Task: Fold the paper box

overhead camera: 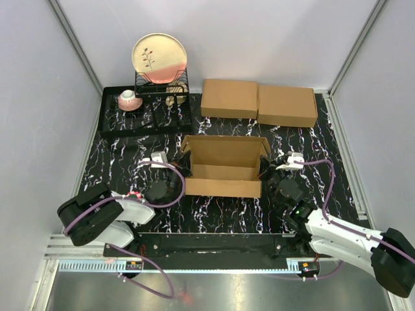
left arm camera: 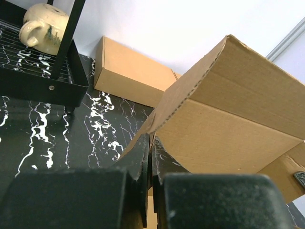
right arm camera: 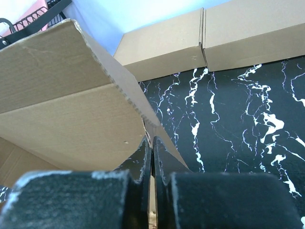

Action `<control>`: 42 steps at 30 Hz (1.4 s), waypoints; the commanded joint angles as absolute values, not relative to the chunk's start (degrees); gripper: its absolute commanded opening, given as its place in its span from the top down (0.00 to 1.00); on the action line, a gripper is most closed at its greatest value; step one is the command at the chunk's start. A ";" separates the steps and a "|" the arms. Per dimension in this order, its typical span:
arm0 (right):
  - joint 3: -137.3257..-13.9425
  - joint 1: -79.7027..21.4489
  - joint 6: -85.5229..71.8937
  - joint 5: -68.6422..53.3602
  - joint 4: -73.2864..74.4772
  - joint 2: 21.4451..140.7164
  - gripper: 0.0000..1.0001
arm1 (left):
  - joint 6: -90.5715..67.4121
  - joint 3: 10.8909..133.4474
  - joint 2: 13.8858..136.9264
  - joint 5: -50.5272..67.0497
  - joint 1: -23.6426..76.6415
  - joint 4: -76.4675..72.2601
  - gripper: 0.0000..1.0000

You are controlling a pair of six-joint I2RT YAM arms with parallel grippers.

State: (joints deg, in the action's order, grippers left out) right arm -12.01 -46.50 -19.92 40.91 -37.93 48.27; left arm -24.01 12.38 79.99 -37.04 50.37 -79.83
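Observation:
The paper box point(overhead camera: 224, 166) is a brown cardboard mailer in the middle of the black marbled mat, with its back panel and front wall raised. At the box's left end, my left gripper point(overhead camera: 184, 166) is shut on the thin edge of the side flap point(left arm camera: 151, 138). The big brown panel point(left arm camera: 228, 119) rises to the right of that grip. At the right end, my right gripper point(overhead camera: 264, 167) is shut on the matching side flap point(right arm camera: 151, 142), and the box's panel point(right arm camera: 62, 109) fills the left of that view.
Two closed flat brown boxes point(overhead camera: 230, 98) point(overhead camera: 287, 105) lie side by side at the back. A black dish rack tray point(overhead camera: 144, 111) at the back left holds a cream and pink plate point(overhead camera: 159, 58), a pink cup point(overhead camera: 130, 100) and a cream mug point(left arm camera: 45, 28).

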 commanded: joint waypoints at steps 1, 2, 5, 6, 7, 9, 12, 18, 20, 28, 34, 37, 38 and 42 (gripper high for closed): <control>-9.41 -47.02 -20.83 43.77 -33.84 48.17 1.00 | -24.97 9.49 84.28 -35.24 52.03 -95.45 1.00; -9.23 -47.02 -20.74 44.03 -33.75 47.90 1.00 | -24.26 9.67 84.20 -35.77 52.64 -95.45 1.00; -8.97 -47.02 -20.74 44.21 -33.49 47.37 1.00 | -22.07 10.19 82.97 -35.60 53.00 -95.45 1.00; -8.88 -47.11 -20.66 44.03 -33.66 47.20 1.00 | -20.49 10.37 82.53 -35.07 53.17 -95.45 1.00; -8.96 -47.11 -20.48 43.95 -33.92 47.02 1.00 | -19.61 10.55 81.40 -34.63 53.26 -95.45 1.00; -9.05 -47.11 -20.04 43.42 -33.75 46.59 1.00 | -17.07 10.55 80.25 -33.06 53.70 -95.45 1.00; -9.93 -47.20 -19.78 41.49 -30.42 43.87 0.82 | -13.72 9.58 78.05 -32.26 54.75 -95.45 0.99; -11.95 -47.20 -19.42 39.73 -19.80 35.17 0.56 | -9.23 5.63 74.18 -33.66 56.16 -95.45 0.99; -12.74 -47.20 -19.51 40.16 -17.24 32.89 0.51 | -7.83 4.75 73.92 -34.88 56.86 -95.45 0.99; -18.19 -47.20 -18.55 40.26 -4.58 22.51 0.34 | -6.07 3.25 75.41 -36.47 58.62 -95.45 0.98; -24.42 -47.20 -15.92 39.11 4.83 13.37 0.24 | -4.75 2.55 75.59 -37.44 59.50 -95.45 0.98; -28.03 -47.11 -15.56 39.20 7.03 11.17 0.23 | -4.75 1.85 76.02 -38.14 60.03 -95.45 0.98; -28.82 -47.20 -15.38 38.94 6.94 11.16 0.23 | -5.18 1.58 76.20 -38.84 60.20 -95.45 0.98; -33.56 -47.20 -15.03 35.08 2.65 17.73 0.25 | -6.15 0.53 76.73 -40.25 61.17 -95.45 0.98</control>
State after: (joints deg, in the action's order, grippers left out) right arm -28.62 -46.87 -16.69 39.03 4.14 11.86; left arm -6.00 4.97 74.39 -37.65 60.05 -83.18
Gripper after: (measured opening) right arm 0.764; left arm 0.024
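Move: Both grippers are already shut on the paper box, one at either side wall. The box's middle lies about 12 cm to the right of the left gripper, 2 cm ahead and roughly 4 cm below. From the right gripper it is some 12 cm left, 2 cm ahead and 4 cm below. Beyond it, the left carton stands about 27 cm ahead and 14 cm right of the left gripper; the right carton is roughly 25 cm ahead and 9 cm right of the right gripper. Open the right gripper wide to let go of the right wall, easing back and to the right, then lift clear, ending about 12 cm higher. Meanwhile keep the left fingers pinched on the left wall and draw it back some 5 cm towards the base, rolling the wrist about 15 degrees so its left side rises. ##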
